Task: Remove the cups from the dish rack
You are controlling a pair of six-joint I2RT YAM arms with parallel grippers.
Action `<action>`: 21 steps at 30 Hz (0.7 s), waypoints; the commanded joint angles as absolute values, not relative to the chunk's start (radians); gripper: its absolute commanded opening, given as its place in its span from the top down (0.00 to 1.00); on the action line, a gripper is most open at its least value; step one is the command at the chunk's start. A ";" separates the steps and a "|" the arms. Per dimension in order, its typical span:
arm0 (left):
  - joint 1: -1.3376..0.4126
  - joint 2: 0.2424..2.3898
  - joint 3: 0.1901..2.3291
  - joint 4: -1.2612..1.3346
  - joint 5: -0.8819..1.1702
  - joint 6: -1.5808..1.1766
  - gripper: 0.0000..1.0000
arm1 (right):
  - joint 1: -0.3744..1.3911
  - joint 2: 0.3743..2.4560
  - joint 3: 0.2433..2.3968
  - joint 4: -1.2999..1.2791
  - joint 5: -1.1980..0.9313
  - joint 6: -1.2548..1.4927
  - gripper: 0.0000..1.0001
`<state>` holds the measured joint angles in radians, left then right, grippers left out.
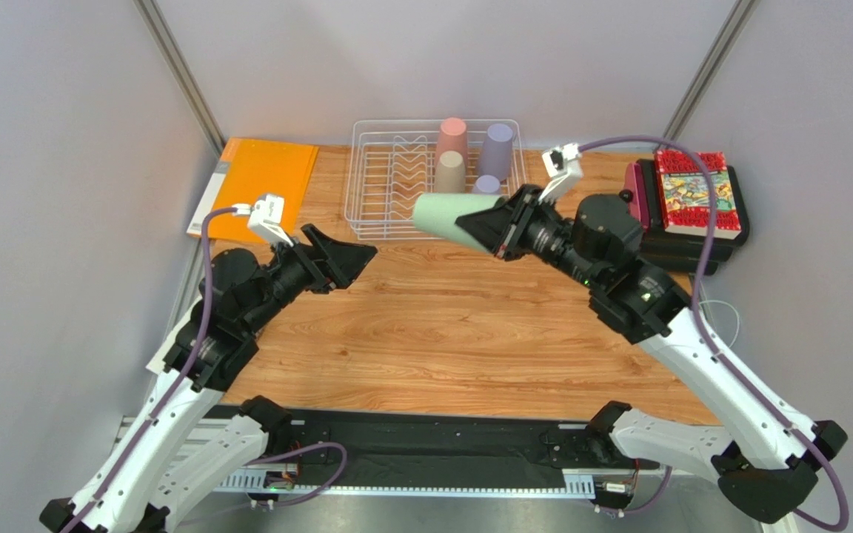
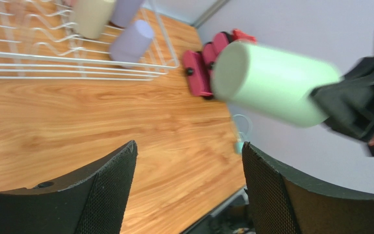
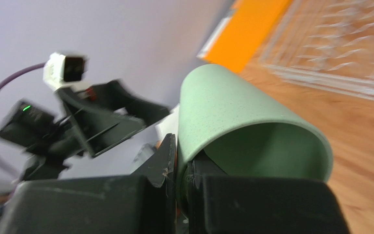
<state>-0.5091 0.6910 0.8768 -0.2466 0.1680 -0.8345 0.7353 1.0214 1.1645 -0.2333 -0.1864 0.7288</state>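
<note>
My right gripper (image 1: pixel 496 230) is shut on the rim of the sage green cup (image 1: pixel 444 215), held sideways in the air just in front of the white wire dish rack (image 1: pixel 373 178); one finger is inside the cup (image 3: pixel 233 117), one outside. The pink cup (image 1: pixel 452 136), beige cup (image 1: pixel 450 172) and two lavender cups (image 1: pixel 497 148) stand upside down in the rack's right part. My left gripper (image 1: pixel 355 259) is open and empty, pointing at the green cup (image 2: pixel 272 83) from the left, apart from it.
An orange folder (image 1: pixel 259 183) lies left of the rack. A red and black stack of books (image 1: pixel 691 200) sits at the back right. The wooden table (image 1: pixel 453 333) spreads in front of both grippers.
</note>
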 commanded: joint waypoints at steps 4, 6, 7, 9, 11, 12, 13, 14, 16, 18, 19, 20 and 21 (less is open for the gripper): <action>-0.509 0.652 0.931 -0.593 -0.070 -0.686 0.15 | 0.709 1.173 1.515 -0.965 0.304 0.451 1.00; -0.509 0.652 0.931 -0.621 -0.083 -0.677 0.15 | 0.695 1.221 1.601 -1.053 0.377 0.434 1.00; -0.509 0.660 0.931 -0.646 -0.090 -0.673 0.15 | 0.690 1.270 1.626 -1.142 0.453 0.433 1.00; -0.509 0.669 0.927 -0.670 -0.098 -0.676 0.16 | 0.681 1.321 1.690 -1.218 0.507 0.428 1.00; -0.509 0.687 0.917 -0.692 -0.101 -0.681 0.16 | 0.677 1.374 1.707 -1.293 0.570 0.434 1.00; -0.509 0.695 0.914 -0.698 -0.100 -0.684 0.17 | 0.672 1.387 1.701 -1.305 0.587 0.436 1.00; -0.509 0.710 0.910 -0.707 -0.098 -0.687 0.17 | 0.663 1.408 1.695 -1.328 0.591 0.442 1.00; -0.509 0.718 0.904 -0.712 -0.095 -0.693 0.18 | 0.632 1.417 1.687 -1.339 0.591 0.452 1.00; -0.509 0.735 0.897 -0.715 -0.087 -0.698 0.18 | 0.594 1.425 1.638 -1.330 0.568 0.466 1.00; -0.509 0.742 0.890 -0.709 -0.080 -0.703 0.19 | 0.528 1.420 1.594 -1.301 0.508 0.463 1.00; -0.509 0.750 0.885 -0.703 -0.072 -0.703 0.19 | 0.505 1.419 1.550 -1.270 0.490 0.462 1.00; -0.509 0.752 0.879 -0.698 -0.068 -0.703 0.19 | 0.470 1.420 1.533 -1.258 0.482 0.463 1.00; -0.509 0.758 0.876 -0.695 -0.064 -0.703 0.19 | 0.457 1.424 1.517 -1.247 0.466 0.460 1.00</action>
<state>-0.5091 0.7506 0.8867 -0.6895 -0.0799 -0.7078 0.5373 1.4418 1.5768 -1.2625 0.4911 0.4709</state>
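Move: The green cup is already pinched by its rim in my right hand, held sideways. It is bound for the open table right of the rack, about 8 cm ahead, 26 cm to my right and 32 cm down. The near lavender cup in the rack stands some 26 cm ahead and 5 cm right; the pink drawers are about 24 cm ahead and 37 cm right. From my empty left hand, that open spot lies roughly 48 cm right and 8 cm ahead, far below. I swing the green cup away from the middle with my right hand, some 19 cm right and 14 cm down while reaching about 6 cm forward, and roll the wrist over so the fingers point steeply down, still pinching the rim. My open left hand sinks about 12 cm and eases 5 cm left, tipping its fingers down. ##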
